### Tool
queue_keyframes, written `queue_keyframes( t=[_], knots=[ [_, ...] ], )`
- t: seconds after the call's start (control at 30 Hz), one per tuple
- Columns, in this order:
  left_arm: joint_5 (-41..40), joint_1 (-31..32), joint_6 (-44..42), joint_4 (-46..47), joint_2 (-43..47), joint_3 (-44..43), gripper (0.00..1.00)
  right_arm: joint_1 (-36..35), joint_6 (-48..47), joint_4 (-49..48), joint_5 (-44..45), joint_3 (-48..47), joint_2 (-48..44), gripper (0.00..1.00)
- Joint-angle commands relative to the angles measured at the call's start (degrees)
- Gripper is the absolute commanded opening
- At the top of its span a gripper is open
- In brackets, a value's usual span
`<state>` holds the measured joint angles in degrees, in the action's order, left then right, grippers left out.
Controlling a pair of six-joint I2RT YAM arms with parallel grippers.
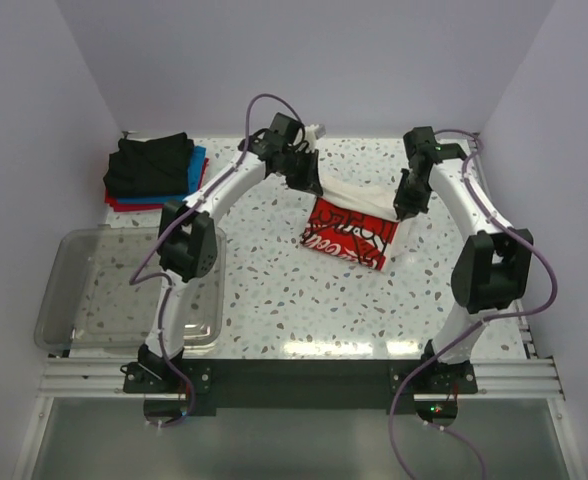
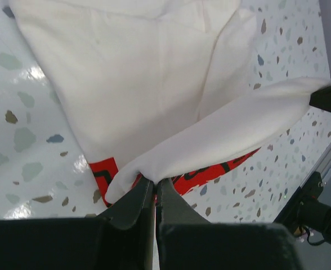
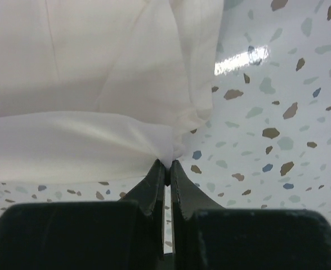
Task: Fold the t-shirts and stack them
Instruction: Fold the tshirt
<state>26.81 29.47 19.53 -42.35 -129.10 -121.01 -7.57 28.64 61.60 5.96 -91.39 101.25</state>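
Observation:
A white t-shirt [image 1: 359,200] with a red printed graphic [image 1: 349,237] hangs lifted between both grippers, its lower part resting on the speckled table. My left gripper [image 1: 309,185] is shut on the shirt's left edge; in the left wrist view the gripper [image 2: 155,181] pinches white cloth [image 2: 154,84] with the red print [image 2: 210,171] below. My right gripper [image 1: 404,210] is shut on the right edge; in the right wrist view the gripper [image 3: 168,164] pinches a white fold [image 3: 98,140]. A stack of folded black, blue and red t-shirts [image 1: 154,170] lies at the back left.
A clear plastic tub [image 1: 124,295] stands at the near left beside the left arm. White walls close in the back and both sides. A metal rail [image 1: 294,378] runs along the table's near edge.

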Motion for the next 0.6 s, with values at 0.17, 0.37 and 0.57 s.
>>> queue_keyframes(
  t=[0.17,0.37,0.57],
  knots=[
    [-3.6,-3.1,7.6,19.9,-7.7,-9.0,0.41,4.1,-0.6,-8.3,6.5,-17.7,14.0,0.10],
    [-7.6,-5.5,9.5,24.0,-4.0,-7.9,1.00,4.9,0.3,-6.1,7.1,-34.2,18.6,0.81],
    [-6.6,-6.4,6.4,24.6,3.5,4.7,1.00,4.9,-0.8,-13.5,1.5,-20.1,7.9,0.85]
  ],
)
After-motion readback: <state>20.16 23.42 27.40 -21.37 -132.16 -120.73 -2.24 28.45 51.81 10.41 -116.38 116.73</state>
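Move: Both grippers hold the t-shirt's hem some 10 cm over the table. For the left, the far left corner of the folded layer lies about 6 cm ahead and 1 cm right; the red printed panel's middle is roughly 6 cm back and 6 cm right, 6 cm below. For the right gripper, the far right corner lies about 7 cm ahead and 2 cm right, the panel's middle some 2 cm back and 12 cm left, also 6 cm below. Sweep both grippers forward together, dipping barely, to carry the still-pinched hem over the t-shirt's far edge: left about 11 cm, right about 15 cm, drifting right. Open both wide on the way to let the cloth go, then raise the right some 5 cm and ease the left slightly up and leftward, tipping both sets of fingertips outward-up. ##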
